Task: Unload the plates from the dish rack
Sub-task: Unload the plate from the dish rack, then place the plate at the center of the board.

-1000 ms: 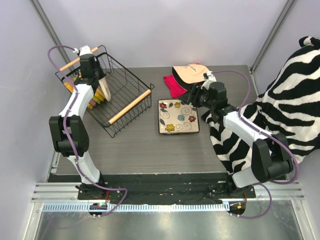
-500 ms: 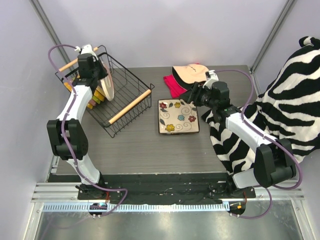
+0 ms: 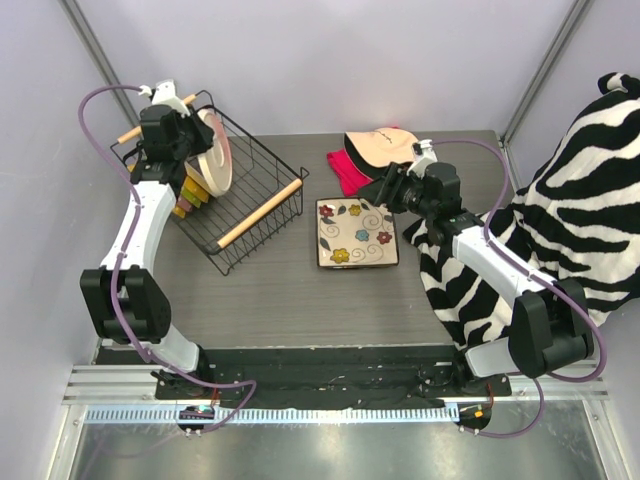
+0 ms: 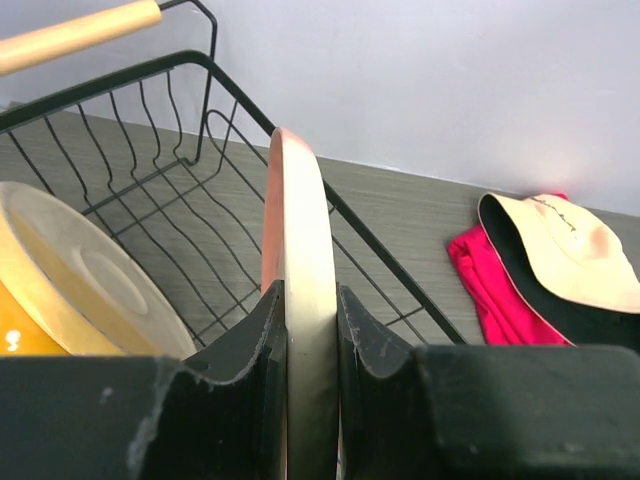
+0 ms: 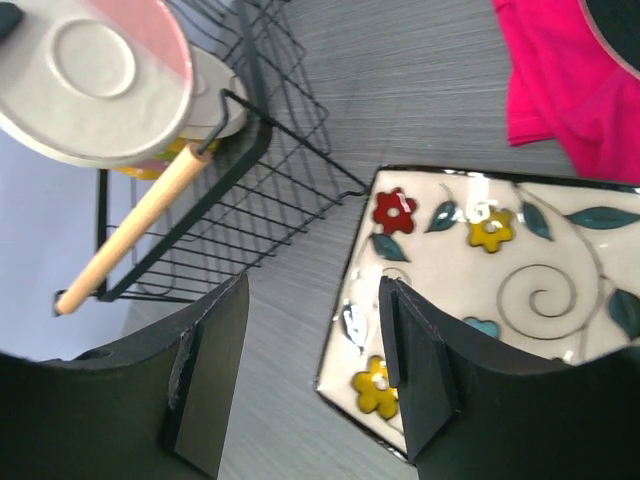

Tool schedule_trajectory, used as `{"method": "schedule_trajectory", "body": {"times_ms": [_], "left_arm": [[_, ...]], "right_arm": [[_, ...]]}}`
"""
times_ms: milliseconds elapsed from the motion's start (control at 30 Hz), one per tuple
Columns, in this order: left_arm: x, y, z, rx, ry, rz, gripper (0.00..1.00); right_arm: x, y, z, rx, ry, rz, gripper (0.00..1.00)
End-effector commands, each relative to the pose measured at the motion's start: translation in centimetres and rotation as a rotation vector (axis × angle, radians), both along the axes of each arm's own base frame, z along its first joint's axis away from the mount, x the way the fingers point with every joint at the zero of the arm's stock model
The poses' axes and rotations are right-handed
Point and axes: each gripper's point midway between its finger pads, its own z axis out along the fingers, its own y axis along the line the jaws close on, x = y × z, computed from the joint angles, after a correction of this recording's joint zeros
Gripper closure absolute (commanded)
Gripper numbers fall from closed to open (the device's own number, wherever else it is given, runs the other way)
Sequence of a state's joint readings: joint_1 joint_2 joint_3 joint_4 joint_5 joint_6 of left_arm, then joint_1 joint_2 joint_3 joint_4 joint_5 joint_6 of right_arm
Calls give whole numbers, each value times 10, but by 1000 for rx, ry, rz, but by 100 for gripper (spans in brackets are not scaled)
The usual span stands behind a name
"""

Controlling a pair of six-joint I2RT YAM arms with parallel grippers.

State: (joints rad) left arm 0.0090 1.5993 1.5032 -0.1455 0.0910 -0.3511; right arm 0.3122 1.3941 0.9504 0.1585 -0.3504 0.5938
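My left gripper [image 3: 190,140] [image 4: 310,300] is shut on the rim of a round pink plate [image 3: 213,150] [image 4: 300,250] with a cream back. It holds the plate on edge above the back of the black wire dish rack [image 3: 255,165] [image 4: 150,180]. The plate also shows in the right wrist view [image 5: 95,75]. More round plates [image 3: 190,197] stand in the rack's left end, a cream-yellow one [image 4: 80,280] and an orange one [image 4: 15,335] among them. The square flowered plate [image 3: 355,233] [image 5: 480,290] lies flat on the table. My right gripper [image 3: 385,190] [image 5: 312,290] is open and empty above its back edge.
A cream-and-black cap [image 3: 385,147] [image 4: 560,260] lies on a pink cloth [image 3: 348,172] [image 5: 560,90] behind the square plate. A zebra-striped cloth [image 3: 580,200] hangs at the right, under my right arm. The rack's wooden handle [image 3: 260,213] [image 5: 130,230] faces the square plate.
My left gripper has lifted the pink plate up out of the rack and a little back. My right gripper has risen slightly over the square plate's edge.
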Motion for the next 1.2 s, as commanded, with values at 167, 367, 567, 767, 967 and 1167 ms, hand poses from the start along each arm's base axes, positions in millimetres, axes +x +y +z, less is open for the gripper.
{"method": "schedule_trajectory", "body": {"times_ms": [167, 367, 567, 767, 967, 1167], "left_arm": [[-29, -42, 78, 61, -262, -142, 100], [-49, -60, 84, 164, -309, -196, 100], [-66, -76, 80, 237, -338, -254, 100], [-79, -91, 69, 307, -347, -296, 100], [-87, -104, 59, 398, -342, -334, 100], [-95, -117, 52, 476, -352, -386, 100]], "right_arm": [[0, 72, 108, 233, -120, 160, 37], [9, 137, 143, 333, -73, 267, 31], [33, 182, 153, 423, 16, 337, 24], [40, 218, 131, 418, 124, 373, 20], [44, 232, 120, 433, 172, 380, 17], [48, 236, 103, 420, 219, 360, 16]]}}
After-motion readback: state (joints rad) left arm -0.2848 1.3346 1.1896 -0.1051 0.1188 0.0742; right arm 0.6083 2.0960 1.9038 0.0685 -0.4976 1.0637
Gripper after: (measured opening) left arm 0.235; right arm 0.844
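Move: The left hand holds the round pink-and-white plate, its middle roughly 8 cm below, 3 right and 1 back; the right gripper is some 36 cm to its right, 12 back and 9 lower. The rack's right wooden handle is about 10 cm right, 17 back and 18 below. From the right hand, that round plate is about 33 cm left and 9 ahead, nearly level; the square plate is 3 left, 9 back and 20 below. Right hand, opening, reaches some 23 cm left and up towards the plate left hand brings right and back. ##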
